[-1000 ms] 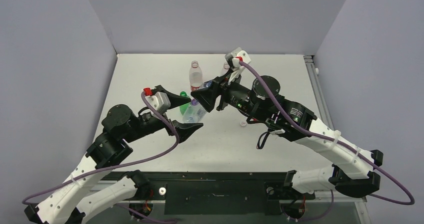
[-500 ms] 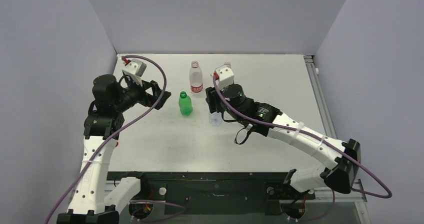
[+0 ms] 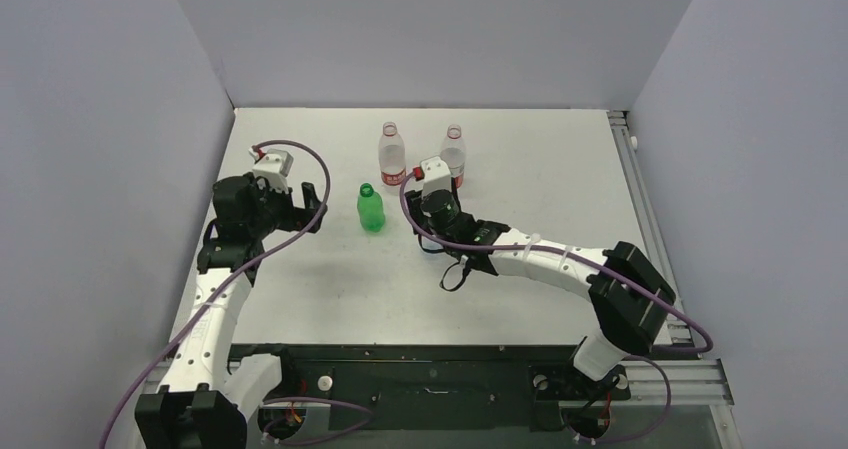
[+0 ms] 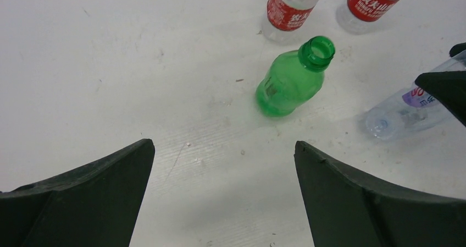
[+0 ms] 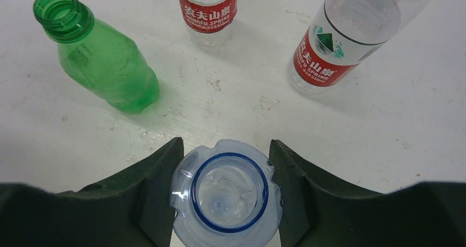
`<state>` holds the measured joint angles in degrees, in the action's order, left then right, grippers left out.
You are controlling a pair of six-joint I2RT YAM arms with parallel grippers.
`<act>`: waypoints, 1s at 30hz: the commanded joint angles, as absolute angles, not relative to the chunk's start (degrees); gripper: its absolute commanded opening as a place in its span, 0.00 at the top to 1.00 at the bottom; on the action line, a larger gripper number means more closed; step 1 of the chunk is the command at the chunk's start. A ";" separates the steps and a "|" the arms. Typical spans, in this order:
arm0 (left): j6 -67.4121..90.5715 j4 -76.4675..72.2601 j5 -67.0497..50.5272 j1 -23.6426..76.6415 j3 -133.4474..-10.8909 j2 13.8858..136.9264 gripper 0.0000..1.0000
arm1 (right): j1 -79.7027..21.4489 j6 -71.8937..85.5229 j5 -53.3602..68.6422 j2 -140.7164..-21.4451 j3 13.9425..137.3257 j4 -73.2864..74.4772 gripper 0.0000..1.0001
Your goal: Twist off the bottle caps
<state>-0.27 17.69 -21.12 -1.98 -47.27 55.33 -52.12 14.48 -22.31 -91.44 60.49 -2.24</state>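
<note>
My right gripper (image 5: 225,146) is shut on the body of the clear pale-blue bottle (image 5: 225,197), whose open mouth has no cap. In the top view my right gripper (image 3: 428,221) hides that bottle. A green bottle (image 3: 371,209), also uncapped, stands to its left. Two red-label bottles (image 3: 392,155) (image 3: 454,153) stand behind; their tops are too small to read. My left gripper (image 4: 224,145) is open over bare table, left of the green bottle (image 4: 290,77). The pale-blue bottle (image 4: 406,108) shows at the right of the left wrist view. No loose bottle caps are in view.
The white table (image 3: 540,169) ends in grey walls at the back and both sides. A metal rail (image 3: 640,199) runs along its right edge. The right arm (image 3: 560,264) lies across the near right of the table.
Both grippers were raised together at the pale-blue bottle a second ago. The left arm has swung off to the left. The right arm has brought the bottle down beside the green one.
</note>
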 commanded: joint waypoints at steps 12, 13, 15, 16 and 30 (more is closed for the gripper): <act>5.44 -10.11 -8.99 -2.37 -32.20 55.35 0.03 | -51.63 20.83 -25.29 -91.97 55.08 -13.15 0.51; 5.56 -10.73 -9.01 -2.37 -31.17 55.67 0.03 | -51.62 20.65 -25.31 -91.60 55.09 -12.77 0.43; 5.89 -12.92 -9.07 -2.37 -29.65 56.65 0.03 | -51.62 20.03 -25.47 -90.38 55.25 -11.48 0.27; 6.39 -14.85 -8.97 -2.37 -29.11 57.23 0.03 | -51.65 19.86 -25.59 -89.26 55.19 -10.76 0.24; 7.81 -34.59 -6.25 -2.37 -19.10 63.44 0.03 | -44.97 17.83 -29.29 -68.54 52.72 -0.87 0.18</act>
<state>7.29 -24.03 -7.49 -2.00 -21.12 61.98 -49.32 18.20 -26.13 -75.26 54.57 -3.51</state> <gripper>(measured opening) 0.968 0.813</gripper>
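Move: The clear capless bottle is already in the right fingers, its standing spot on the table straight below, about 14 cm under the hand. The green bottle stands roughly 9 cm farther out and 13 cm to the left. The left red-label bottle is some 22 cm ahead and 10 cm left, the right red-label bottle 22 cm ahead and 7 cm right. From the left hand the spot is about 23 cm right, 1 cm ahead and 20 cm down. The clear bottle is lowered the last 2 cm or so to the table by the right hand, which then holds still while its fingers open off the bottle's sides. It pulls away up about 10 cm and to its right about 5 cm. The empty left hand sinks some 9 cm, drifting left and forward and turning about 15 degrees counter-clockwise, fingers still wide open. ##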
